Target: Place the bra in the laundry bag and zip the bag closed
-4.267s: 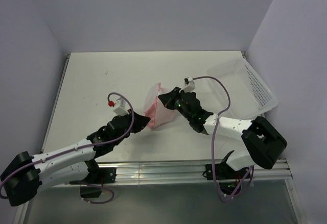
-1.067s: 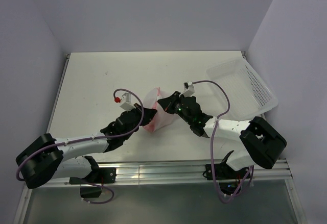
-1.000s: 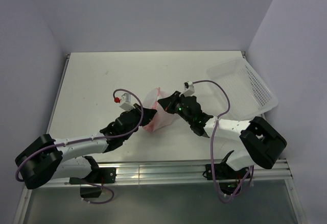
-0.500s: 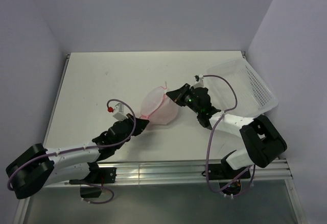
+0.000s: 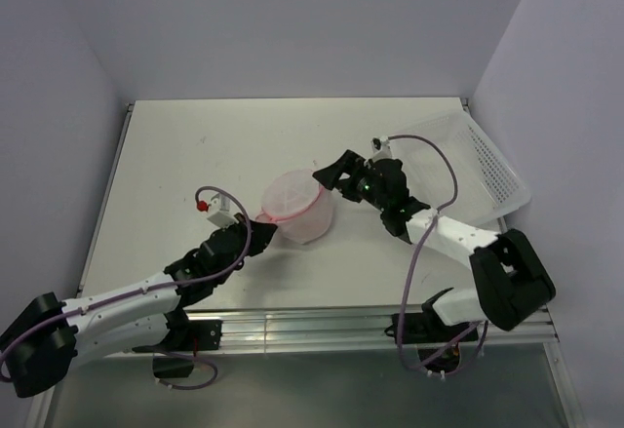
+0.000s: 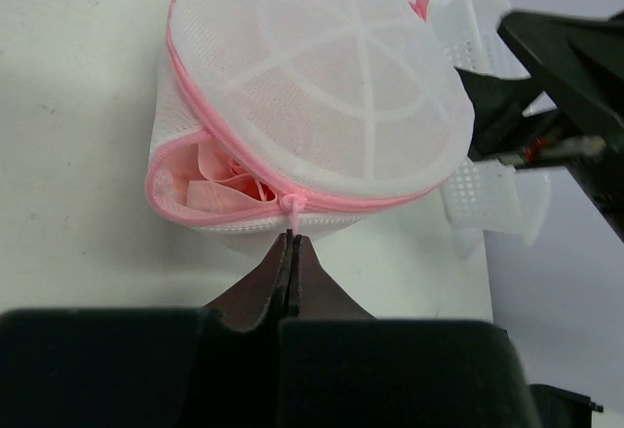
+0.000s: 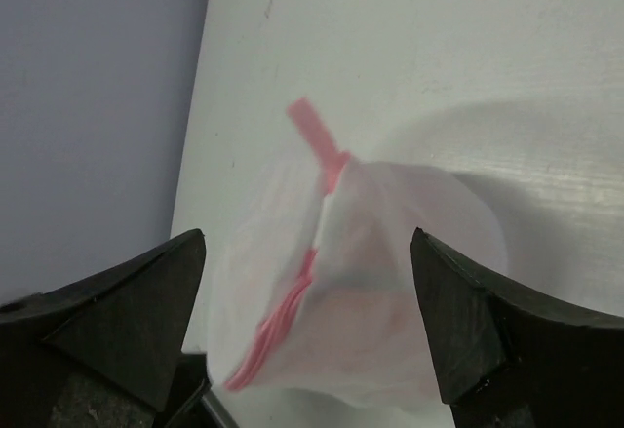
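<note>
The laundry bag (image 5: 297,206) stands on the table as a round white mesh drum with a pink zipper rim. In the left wrist view the laundry bag (image 6: 322,97) gapes at its near left side, and the folded pink bra (image 6: 229,176) shows inside. My left gripper (image 6: 290,240) is shut on the pink zipper pull (image 6: 290,212) at the bag's near edge, and the left gripper (image 5: 261,230) lies low on the bag's left. My right gripper (image 5: 331,176) is open just right of the bag. Its fingers (image 7: 146,301) stand wide either side of the laundry bag (image 7: 370,291) without touching it.
A rigid white perforated basket (image 5: 468,170) lies tilted at the back right corner, close behind the right arm; this basket (image 6: 478,194) also shows beyond the bag in the left wrist view. Walls close the table at the back and both sides.
My right gripper has opened, let go of the bag and drawn back to the right. The bag has dropped into an upright drum. My left gripper has pulled back left, still holding the zipper pull.
</note>
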`<state>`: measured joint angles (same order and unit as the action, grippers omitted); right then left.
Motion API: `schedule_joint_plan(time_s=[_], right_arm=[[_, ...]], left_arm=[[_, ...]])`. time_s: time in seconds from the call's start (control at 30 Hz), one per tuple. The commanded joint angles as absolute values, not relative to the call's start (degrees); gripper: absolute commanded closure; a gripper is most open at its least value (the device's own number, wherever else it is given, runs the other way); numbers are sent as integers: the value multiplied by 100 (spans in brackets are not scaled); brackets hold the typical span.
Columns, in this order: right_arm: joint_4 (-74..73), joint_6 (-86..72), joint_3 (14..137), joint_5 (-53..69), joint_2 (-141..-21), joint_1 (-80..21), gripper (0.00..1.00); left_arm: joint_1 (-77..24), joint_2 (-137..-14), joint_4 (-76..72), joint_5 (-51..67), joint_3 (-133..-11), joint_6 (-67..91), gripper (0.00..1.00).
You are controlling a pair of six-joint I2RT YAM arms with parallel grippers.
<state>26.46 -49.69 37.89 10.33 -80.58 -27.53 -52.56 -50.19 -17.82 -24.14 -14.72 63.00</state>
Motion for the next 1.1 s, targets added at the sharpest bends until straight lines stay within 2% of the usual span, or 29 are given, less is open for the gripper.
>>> schedule_joint_plan(time_s=[0.0,0.27,0.33,0.4,0.43,0.57,0.77,0.83,0.87,0.9,0.97,1.0,1.07], right_arm=[[2277,-4737,3490,669,-7244,-3022,6],[2065,-5255,2436,-360,-5793,-4218,7],[2161,-5378,2364,-369,-5626,-4254,13],[2311,-5423,2478,-221,-5704,-4333,20],[2346,-5423,2644,-168,-5887,-4377,27],[2574,-5432,2996,-27,-6415,-4465,33],[2803,-5519,3182,-97,-6679,-4465,34],[2944,-5660,3121,-79,-6811,-4474,37],[3084,-5712,3103,-27,-6864,-4465,40],[3120,-5774,3103,-35,-6943,-4465,50],[3199,-5809,3094,-26,-6978,-4465,59],[3199,-5801,3094,-26,-6979,-4465,70],[3138,-5748,3111,-87,-6970,-4465,81]], left_arm=[[-5317,-5325,-1766,-2654,-2020,5986,100],[-5695,-5835,-1899,-3268,-2811,5530,100],[-5809,-5853,-1872,-3427,-2935,5371,100],[-5923,-5932,-1890,-3568,-3032,5212,100],[-5959,-5967,-1916,-3577,-3050,5186,100],[-6196,-6222,-2039,-3629,-3076,5160,100],[-6644,-6284,-1793,-4078,-3374,4703,100],[-6829,-6302,-1819,-4253,-3401,4597,100],[-6925,-6319,-1802,-4306,-3462,4510,100],[-6952,-6337,-1784,-4341,-3489,4465,100],[-6952,-6372,-1679,-4359,-3612,4360,100],[-6952,-6372,-1644,-4368,-3647,4333,100],[-6952,-6407,-1652,-4386,-3656,4220,100]])
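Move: The left fingers already hold the zip slider's cord, the slider about 2 cm ahead of them. From the open right hand the zip beside that slider lies some 10 cm back, 11 cm to its left and about 4 cm lower. The bag's middle is about 6 cm back and 6 cm left of the right hand, lower still; the far pink loop is some 4 cm ahead and 2 cm left of that hand. Right hand draws back 9 cm and left, pinching the zip beside the slider left hand carries right and up. ##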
